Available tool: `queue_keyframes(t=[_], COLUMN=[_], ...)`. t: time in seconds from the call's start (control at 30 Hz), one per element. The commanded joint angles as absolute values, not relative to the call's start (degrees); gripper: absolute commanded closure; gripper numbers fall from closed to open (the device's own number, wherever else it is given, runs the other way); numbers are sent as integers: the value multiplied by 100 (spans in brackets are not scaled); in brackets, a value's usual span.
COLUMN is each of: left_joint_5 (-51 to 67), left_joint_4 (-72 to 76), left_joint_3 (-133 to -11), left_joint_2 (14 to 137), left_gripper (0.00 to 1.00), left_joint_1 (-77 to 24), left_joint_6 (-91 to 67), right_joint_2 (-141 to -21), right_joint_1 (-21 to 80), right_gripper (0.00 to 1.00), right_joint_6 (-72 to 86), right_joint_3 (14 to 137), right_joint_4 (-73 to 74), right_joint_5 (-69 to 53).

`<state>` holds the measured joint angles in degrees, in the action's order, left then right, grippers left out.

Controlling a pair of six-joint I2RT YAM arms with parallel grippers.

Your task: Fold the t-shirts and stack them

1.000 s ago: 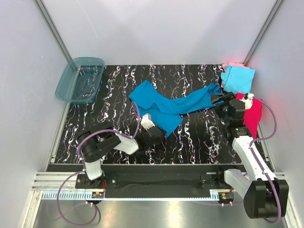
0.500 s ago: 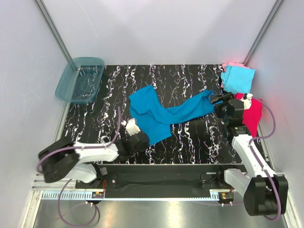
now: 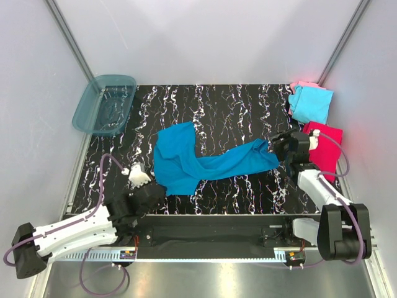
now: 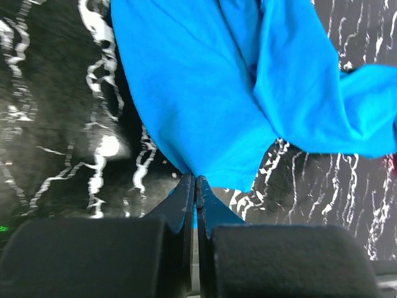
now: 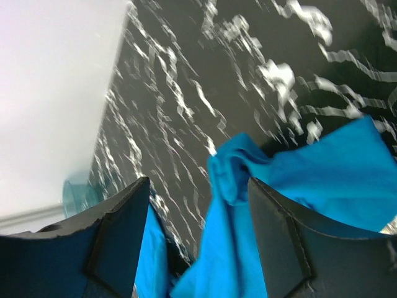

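Note:
The large teal-blue t-shirt lies stretched and rumpled across the black marbled table. My left gripper is shut on its near-left hem, and the left wrist view shows the closed jaws pinching the cloth edge. My right gripper stands open at the shirt's right end. In the right wrist view a bunched fold of the shirt lies between the spread fingers. The light cyan t-shirt lies on the pale pink one at the far right, with the magenta-red one nearer.
A translucent teal plastic tub sits at the far left corner, on the table top. White walls close in the left, back and right sides. The arm bases stand on the metal rail at the near edge.
My left arm has drawn back towards the near left, dragging the teal-blue shirt leftwards and nearer. The shirt's right end slid left, and my right gripper followed it a little.

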<state>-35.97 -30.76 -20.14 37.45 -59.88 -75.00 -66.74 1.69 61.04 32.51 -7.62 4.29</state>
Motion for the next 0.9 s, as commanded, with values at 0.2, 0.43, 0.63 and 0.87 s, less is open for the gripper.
queue_keyframes(t=[0.2,0.43,0.63,0.87], left_joint_5=[-3806,-3709,-3691,-3744], left_joint_4=[-2893,-2172,-2127,-2347], left_joint_3=[-1960,-1881,-1916,-1846], left_joint_2=[4429,4834,4799,4527], left_gripper=[100,100,100,100], left_joint_1=[-5941,-5941,-5941,-5941], left_joint_6=[-7480,-7365,-7321,-7374], right_joint_2=[-6083,-4967,-5229,-5756], right_joint_1=[527,650,650,633], right_gripper=[30,30,30,29], right_joint_6=[6100,5836,5529,5449], right_joint_3=[2005,1512,1687,1837], right_joint_4=[-853,-124,-26,-237], right_joint_5=[-254,-98,271,378])
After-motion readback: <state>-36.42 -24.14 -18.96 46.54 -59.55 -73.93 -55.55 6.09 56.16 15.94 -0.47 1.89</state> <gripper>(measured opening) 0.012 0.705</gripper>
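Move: Some 10 cm back from the right hand and about 13 cm below lies the near edge of the blue t-shirt's right end. The shirt's bunched far fold sits almost straight below the hand, about 2 cm left. The red t-shirt is roughly 23 cm to its right and 3 cm back, the light-blue one 18 cm ahead and 26 cm right. From the left hand, that near edge is about 10 cm ahead, 39 cm right and 6 cm below. Drawing back and sinking about 9 cm each way, with a small shift left, the open right hand comes down towards the near edge of the blue t-shirt's right end; it lifts slightly midway, then sinks again, its fingers tipping further down and turning some 10 degrees counter-clockwise. The left fingers keep their pinch on the shirt's near-left edge and lower it 3 cm, then ease up slightly. ##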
